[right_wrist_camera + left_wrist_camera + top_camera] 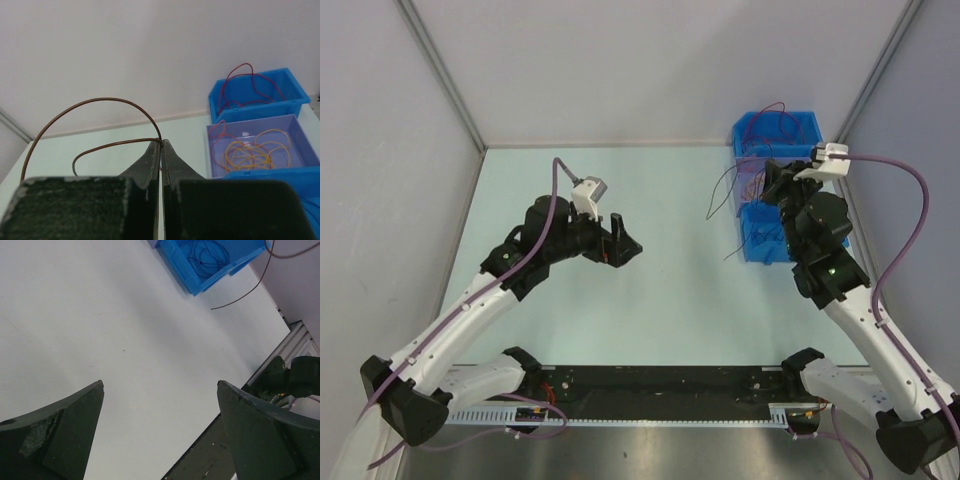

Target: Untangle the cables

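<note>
My right gripper is shut on a dark red-brown cable, which loops out to the left of the fingertips. In the top view the gripper holds it above the bins, and the cable hangs left over the table. A red cable lies in the far blue bin. Orange cables lie in the pale purple bin. A dark cable lies in the near blue bin. My left gripper is open and empty above the table's middle, as the left wrist view also shows.
Three bins stand in a row at the right side: far blue, pale purple, near blue. Grey walls enclose the table. A black rail runs along the near edge.
</note>
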{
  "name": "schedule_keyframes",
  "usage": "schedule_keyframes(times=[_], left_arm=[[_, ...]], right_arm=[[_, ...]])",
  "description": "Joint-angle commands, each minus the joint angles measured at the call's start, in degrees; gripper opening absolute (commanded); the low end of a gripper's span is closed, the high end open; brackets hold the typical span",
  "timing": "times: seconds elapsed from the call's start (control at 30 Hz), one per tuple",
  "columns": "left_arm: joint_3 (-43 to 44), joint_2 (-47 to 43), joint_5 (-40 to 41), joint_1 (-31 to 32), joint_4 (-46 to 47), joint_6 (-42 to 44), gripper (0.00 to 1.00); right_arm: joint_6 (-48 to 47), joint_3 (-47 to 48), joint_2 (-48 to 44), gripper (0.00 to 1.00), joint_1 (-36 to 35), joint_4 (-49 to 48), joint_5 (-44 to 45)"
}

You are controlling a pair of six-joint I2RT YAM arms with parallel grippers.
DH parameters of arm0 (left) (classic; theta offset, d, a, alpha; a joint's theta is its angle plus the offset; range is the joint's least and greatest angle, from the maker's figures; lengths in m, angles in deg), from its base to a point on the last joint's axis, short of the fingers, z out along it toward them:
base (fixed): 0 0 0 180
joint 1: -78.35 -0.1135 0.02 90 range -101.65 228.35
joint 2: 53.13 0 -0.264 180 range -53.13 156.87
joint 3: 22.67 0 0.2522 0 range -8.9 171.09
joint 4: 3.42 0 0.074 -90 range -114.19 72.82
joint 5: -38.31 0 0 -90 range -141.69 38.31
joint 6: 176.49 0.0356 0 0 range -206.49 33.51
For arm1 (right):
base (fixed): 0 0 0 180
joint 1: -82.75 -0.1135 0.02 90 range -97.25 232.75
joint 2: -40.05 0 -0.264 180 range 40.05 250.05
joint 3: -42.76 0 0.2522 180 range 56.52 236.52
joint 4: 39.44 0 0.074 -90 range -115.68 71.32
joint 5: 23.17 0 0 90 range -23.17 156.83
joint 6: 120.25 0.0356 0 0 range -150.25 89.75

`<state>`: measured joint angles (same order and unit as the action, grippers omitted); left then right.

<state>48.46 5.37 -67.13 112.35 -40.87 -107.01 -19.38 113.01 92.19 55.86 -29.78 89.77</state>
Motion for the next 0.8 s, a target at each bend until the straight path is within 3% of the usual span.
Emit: schedule_keyframes(times=[0.0, 0.77], left_arm=[[1.18, 0.04, 3.13, -0.25, -0.66, 3.2, 1.0], [-2.61, 2.14, 7.36, -0.25, -0.05, 4.43, 1.0]], right_arm=[[0.11, 2.57, 0.33, 0.0, 4.56, -1.97, -2.8], [6.79, 0.9, 10.61, 0.0, 23.1, -0.3, -2.46]])
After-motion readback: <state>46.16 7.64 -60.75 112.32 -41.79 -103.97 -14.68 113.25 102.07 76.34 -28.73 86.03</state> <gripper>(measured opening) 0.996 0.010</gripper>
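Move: The near blue box, with the blue cables in it, lies about 12 cm ahead of the right gripper, 14 cm to its right and some 34 cm below. The purple box stands right behind that box, about 28 cm ahead of the gripper and 13 cm right; the far blue box is about 42 cm ahead and 15 cm right. From the left gripper the near blue box is some 21 cm ahead and 42 cm right, about 20 cm down. Keep the dark cable pinched in the shut right gripper and carry it about 10 cm right towards the near blue box, reaching some 6 cm forward and sinking about as much, mostly in the second half. Swing the fingers some 15 degrees clockwise and tip them 10 degrees down. Let the empty left gripper, still wide open, sink about 4 cm. ##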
